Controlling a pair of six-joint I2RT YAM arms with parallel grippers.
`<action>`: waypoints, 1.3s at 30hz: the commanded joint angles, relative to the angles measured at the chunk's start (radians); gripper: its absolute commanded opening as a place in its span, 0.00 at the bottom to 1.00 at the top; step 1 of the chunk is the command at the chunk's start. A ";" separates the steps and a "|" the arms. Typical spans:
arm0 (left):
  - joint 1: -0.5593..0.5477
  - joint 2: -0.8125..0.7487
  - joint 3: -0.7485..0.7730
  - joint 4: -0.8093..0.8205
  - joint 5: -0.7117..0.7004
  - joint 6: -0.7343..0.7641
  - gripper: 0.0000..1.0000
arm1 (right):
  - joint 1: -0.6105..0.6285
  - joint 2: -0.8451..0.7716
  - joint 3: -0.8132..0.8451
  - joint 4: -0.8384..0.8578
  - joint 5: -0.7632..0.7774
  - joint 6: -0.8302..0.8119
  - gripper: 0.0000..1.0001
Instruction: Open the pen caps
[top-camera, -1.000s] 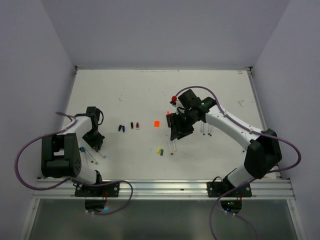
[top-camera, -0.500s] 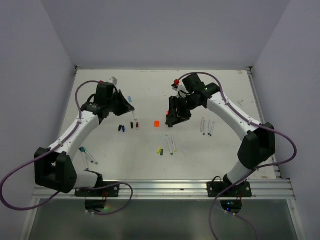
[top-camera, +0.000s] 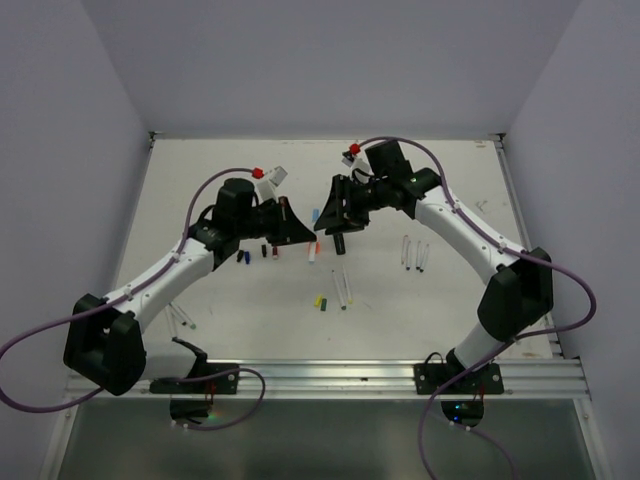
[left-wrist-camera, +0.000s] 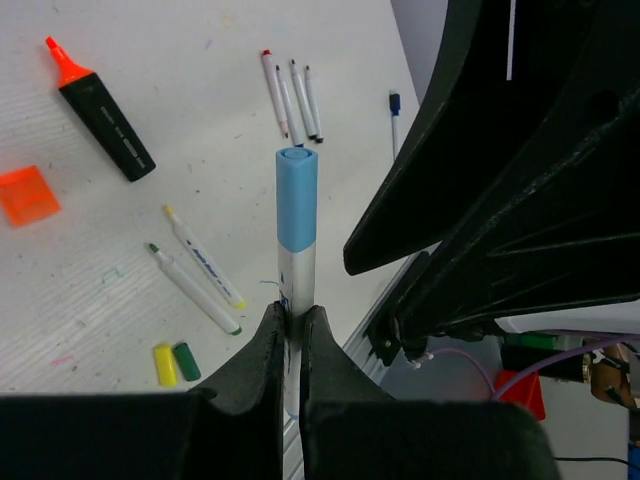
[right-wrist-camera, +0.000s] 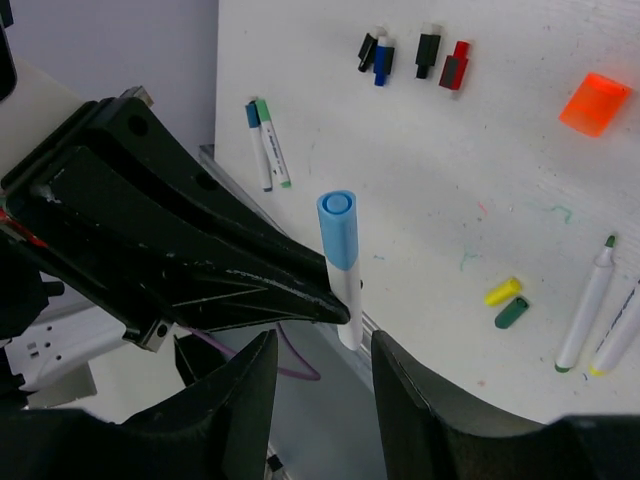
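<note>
My left gripper (left-wrist-camera: 294, 312) is shut on the white barrel of a pen (left-wrist-camera: 296, 268) held up above the table. Its light blue pen cap (left-wrist-camera: 297, 196) sticks out beyond the fingertips. In the overhead view the left gripper (top-camera: 297, 229) and right gripper (top-camera: 331, 217) face each other over the table's middle, with the blue cap (top-camera: 316, 215) between them. My right gripper (right-wrist-camera: 318, 345) is open. The capped pen (right-wrist-camera: 338, 232) stands just ahead of its jaws and touches neither finger.
On the table lie loose caps: black, blue and red (right-wrist-camera: 428, 50), orange (right-wrist-camera: 594, 103), yellow (right-wrist-camera: 502, 291) and green (right-wrist-camera: 511, 313). Uncapped pens (left-wrist-camera: 200, 270) lie near a black marker (left-wrist-camera: 100, 115). More pens (top-camera: 413, 252) lie to the right and others (top-camera: 182, 318) at the near left.
My left arm has lifted the blue-capped pen from the near left and carried it to the middle. The right gripper has risen and turned to face it.
</note>
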 joint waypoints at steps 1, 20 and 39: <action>-0.010 -0.034 -0.016 0.079 0.064 0.005 0.00 | 0.002 -0.053 -0.001 0.067 0.014 0.051 0.46; -0.002 -0.011 0.056 0.079 -0.102 -0.322 0.00 | 0.037 -0.178 -0.171 0.141 -0.026 0.053 0.45; -0.003 -0.042 -0.038 0.327 -0.037 -0.544 0.00 | 0.052 -0.127 -0.150 0.199 0.056 0.050 0.13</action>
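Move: The light-blue-capped pen, already in the left hand's shut fingers with its cap end forward and up, lies about 3 cm left of the right hand, level fore-and-aft and 2 cm lower. The right's open fingers are thus some 3 cm right of the left hand, 2 cm higher. On the table 22 cm below the right hand are the orange cap, 11 cm ahead and 3 left, and the black marker, 13 ahead and 4 right. The pen is carried up about 5 cm and a little forward by the left hand, which keeps its grip and tips and turns counter-clockwise some 20 degrees overall, bringing the tail end to the right fingers. The right hand draws back about 3.5 cm, eases forward a centimetre, then closes on the body's tail, behind and below the left fingers. ##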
